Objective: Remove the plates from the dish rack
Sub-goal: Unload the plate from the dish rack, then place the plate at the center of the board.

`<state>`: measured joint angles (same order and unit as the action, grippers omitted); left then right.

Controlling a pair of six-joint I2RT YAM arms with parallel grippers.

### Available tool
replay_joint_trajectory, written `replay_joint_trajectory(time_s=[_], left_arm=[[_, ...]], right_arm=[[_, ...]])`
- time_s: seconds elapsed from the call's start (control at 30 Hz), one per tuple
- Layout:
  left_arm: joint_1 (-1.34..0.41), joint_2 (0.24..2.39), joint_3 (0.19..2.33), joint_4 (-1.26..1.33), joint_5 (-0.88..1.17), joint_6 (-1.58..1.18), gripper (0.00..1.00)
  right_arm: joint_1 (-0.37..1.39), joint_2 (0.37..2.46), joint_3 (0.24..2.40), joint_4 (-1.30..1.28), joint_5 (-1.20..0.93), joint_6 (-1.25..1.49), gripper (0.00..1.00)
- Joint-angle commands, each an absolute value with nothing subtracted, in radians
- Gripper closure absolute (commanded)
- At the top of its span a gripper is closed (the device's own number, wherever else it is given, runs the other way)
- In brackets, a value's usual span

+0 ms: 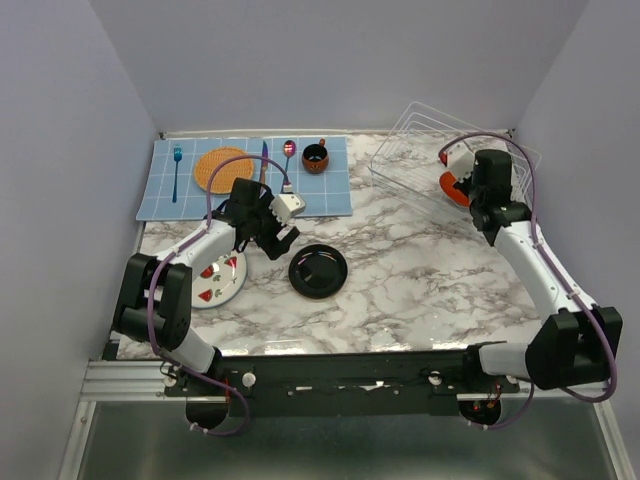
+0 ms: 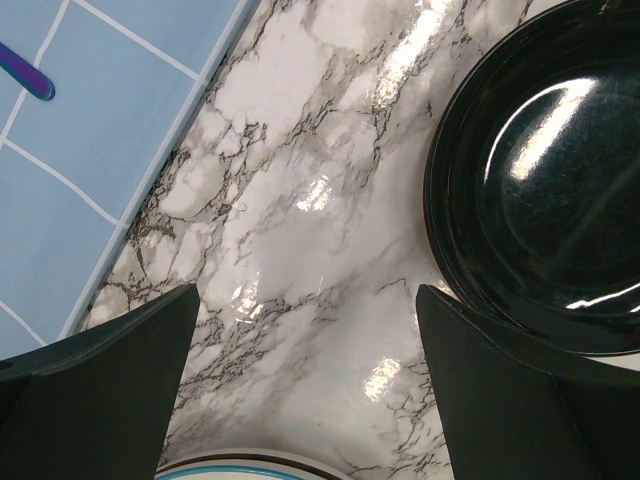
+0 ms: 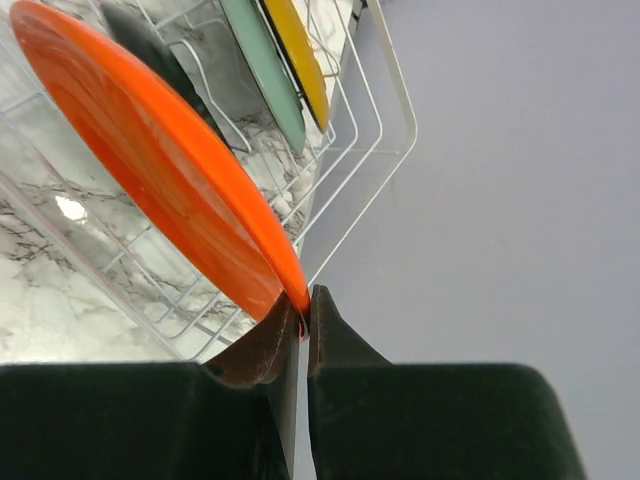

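The white wire dish rack (image 1: 420,140) (image 3: 360,150) stands at the back right. My right gripper (image 1: 466,186) (image 3: 303,318) is shut on the rim of an orange-red plate (image 1: 452,188) (image 3: 150,170) that leans in the rack. Behind it in the rack stand a dark plate (image 3: 150,45), a pale green plate (image 3: 265,70) and a yellow plate (image 3: 297,50). A glossy black plate (image 1: 318,270) (image 2: 540,190) lies flat on the marble table. A white plate with red wedges (image 1: 216,280) lies to its left. My left gripper (image 1: 283,236) (image 2: 305,300) hangs open between them, with nothing in it.
A blue checked mat (image 1: 330,195) at the back left holds an orange woven disc (image 1: 222,170), a fork (image 1: 177,170), a knife (image 1: 264,165), a spoon (image 1: 288,155) and a dark cup (image 1: 315,158). Grey walls close in the table on three sides.
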<state>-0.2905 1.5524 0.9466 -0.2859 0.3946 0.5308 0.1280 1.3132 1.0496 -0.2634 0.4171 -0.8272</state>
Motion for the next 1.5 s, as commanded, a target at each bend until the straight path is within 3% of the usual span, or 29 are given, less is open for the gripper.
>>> replay_joint_trajectory(time_s=[0.0,0.4,0.83,0.97,1.2,1.47], left_arm=[[-0.298,1.557,0.936,-0.29,0.4,0.538,0.01],[-0.298,1.546,0.939,-0.293,0.402,0.537,0.01],[-0.276,1.451,0.928,-0.238,0.468,0.497,0.01],[-0.247,1.428,0.974,-0.304,0.682,0.486,0.01],[-0.244,1.466,1.048,-0.413,0.886,0.495,0.02],[-0.232,1.396,0.993,-0.336,0.781,0.483,0.02]], right_arm=[[0.14,1.246,1.137,-0.376,0.353,-0.772,0.99],[0.143,1.203,1.33,-0.607,0.164,-0.631,0.99],[0.155,1.319,1.315,-0.856,-0.526,-0.448,0.99],[0.222,1.368,1.266,-0.835,-0.525,-0.446,0.99],[0.305,1.456,1.239,-0.764,-0.564,-0.414,0.99],[0.38,1.672,1.419,-0.851,-0.701,-0.385,0.99]])
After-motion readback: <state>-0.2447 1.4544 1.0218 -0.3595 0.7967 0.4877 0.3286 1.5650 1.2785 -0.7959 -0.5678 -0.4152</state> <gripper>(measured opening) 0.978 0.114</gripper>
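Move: The orange plate is already pinched by its rim in the right hand, its middle about 5 cm left, 2 cm back and 5 cm below. The black plate lies roughly 42 cm left of this hand, 9 cm back and 21 cm below. The yellow plate stands in the rack some 14 cm ahead, level sideways, 13 cm lower; the watermelon plate lies about 29 cm left of the black plate, 1 cm nearer. From the left hand, the black plate is some 11 cm right, 4 cm back, 6 cm below. The orange plate, still pinched, goes up about 7 cm over the rack, then left and down with the right hand to its right of the black plate, ending some 24 cm left, 9 cm back and 8 cm lower; the wrist swings roughly 70 degrees, from pointing forward to left and down. Late on, the open, empty left hand rises about 8 cm, shifting slightly right and back. ##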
